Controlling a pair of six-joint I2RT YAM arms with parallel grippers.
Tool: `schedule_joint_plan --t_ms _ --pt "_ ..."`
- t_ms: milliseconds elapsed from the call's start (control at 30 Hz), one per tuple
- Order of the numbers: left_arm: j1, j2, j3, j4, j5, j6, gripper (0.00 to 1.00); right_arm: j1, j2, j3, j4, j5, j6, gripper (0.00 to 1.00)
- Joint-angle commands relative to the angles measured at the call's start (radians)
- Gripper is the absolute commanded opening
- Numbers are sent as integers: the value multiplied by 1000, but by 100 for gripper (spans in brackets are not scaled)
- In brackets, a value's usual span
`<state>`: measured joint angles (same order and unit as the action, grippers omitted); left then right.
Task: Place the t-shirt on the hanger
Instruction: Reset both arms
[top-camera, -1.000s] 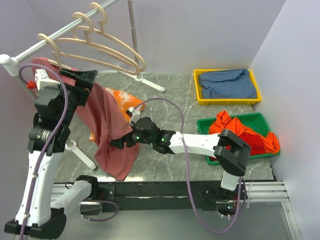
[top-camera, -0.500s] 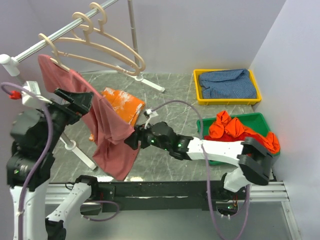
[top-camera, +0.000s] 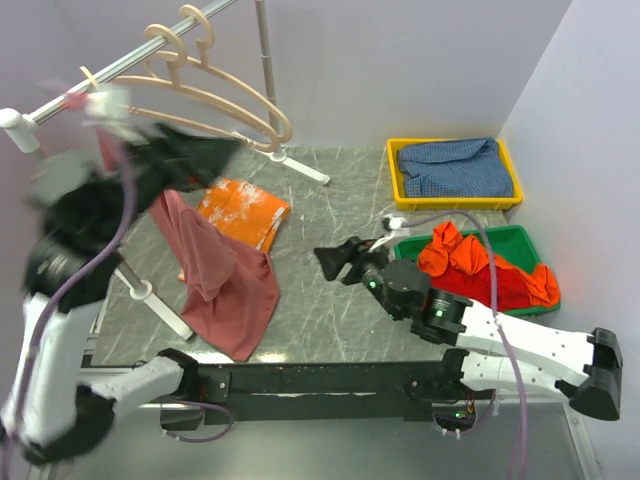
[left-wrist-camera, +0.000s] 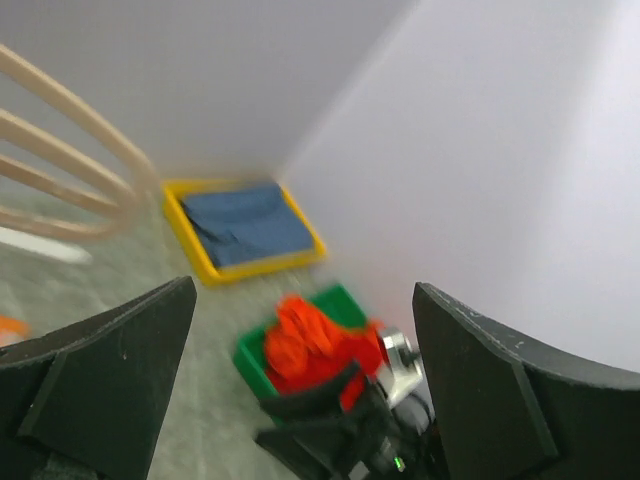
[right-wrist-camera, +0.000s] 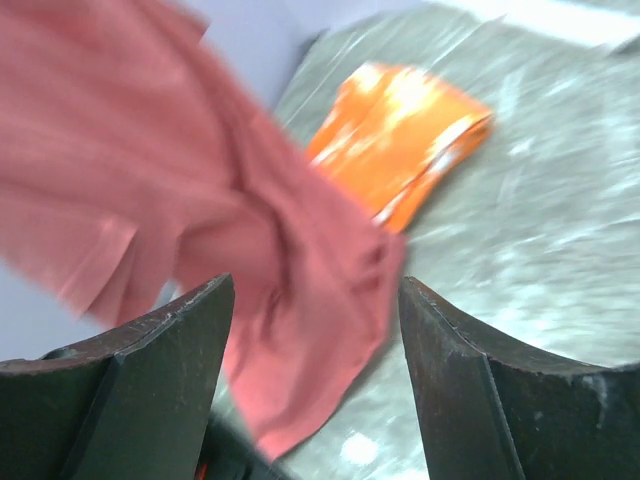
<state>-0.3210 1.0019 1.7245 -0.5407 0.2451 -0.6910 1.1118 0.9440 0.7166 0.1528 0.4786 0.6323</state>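
Observation:
The dusty-rose t-shirt (top-camera: 222, 285) hangs at the left, its hem bunched on the table and its top hidden behind my blurred left arm. What holds it up I cannot tell. Pale beige hangers (top-camera: 215, 100) hang from the rail. My left gripper (top-camera: 215, 152) is raised beside them, open and empty; its wrist view (left-wrist-camera: 302, 290) shows hanger bars (left-wrist-camera: 60, 150) at far left. My right gripper (top-camera: 335, 262) is open, to the right of the t-shirt and apart from it. Between its fingers (right-wrist-camera: 315, 283) I see the t-shirt (right-wrist-camera: 150, 150) farther off.
An orange cloth with white marks (top-camera: 245, 212) lies flat behind the t-shirt. A green bin (top-camera: 510, 242) holds a red-orange garment (top-camera: 470, 262). A yellow bin (top-camera: 400, 185) holds blue cloth. The rack's rail (top-camera: 60, 100), post (top-camera: 265, 60) and foot (top-camera: 150, 295) stand at the left.
My right gripper has let go of the t-shirt and pulled back to the right. My left arm has swung up and right. The t-shirt still hangs with its hem on the table.

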Motion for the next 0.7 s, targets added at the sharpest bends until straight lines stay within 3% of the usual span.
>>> schedule_joint_plan --t_ms 0,33,200,333,567,667 --pt "-422 138 4 22 -372 106 96 -12 -73 15 -134 261 -43 75" --pt "-502 177 0 27 -416 111 96 -12 -86 26 -147 279 -42 76" --pt "-590 172 -239 171 -541 75 97 -17 -132 38 -360 509 117 77" --pt "-729 256 -391 182 -728 56 96 -36 -183 -31 -394 555 158 78" --pt "-739 204 -753 369 -704 -25 96 -43 -200 -66 -331 508 115 78" --pt "-740 167 -821 403 -739 -27 96 -41 -194 -74 -315 482 86 78"
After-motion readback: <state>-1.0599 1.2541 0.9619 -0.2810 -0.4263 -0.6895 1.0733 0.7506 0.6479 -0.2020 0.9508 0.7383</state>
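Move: The t-shirt hangs from its hanger, its middle some 15 cm to the left of the left hand, about 5 cm farther out and 32 cm below. For the right hand it is roughly 29 cm to the left, 6 cm ahead and 6 cm lower. The orange cloth lies on the table about 25 cm ahead of the left hand, 8 cm to its left and 53 cm below; the green bin sits around 13 cm ahead and 42 cm to the right of the right hand, 26 cm down. Swinging quickly to the right and then plunging down, the left hand leaves the hanger rail, dropping about 36 cm in all while its fingers tip downward and its left side rolls up. The right hand draws off to the right, away from the t-shirt, by some 13 cm, sinking slightly and turning clockwise. Both hands are empty and keep their fingers open. ##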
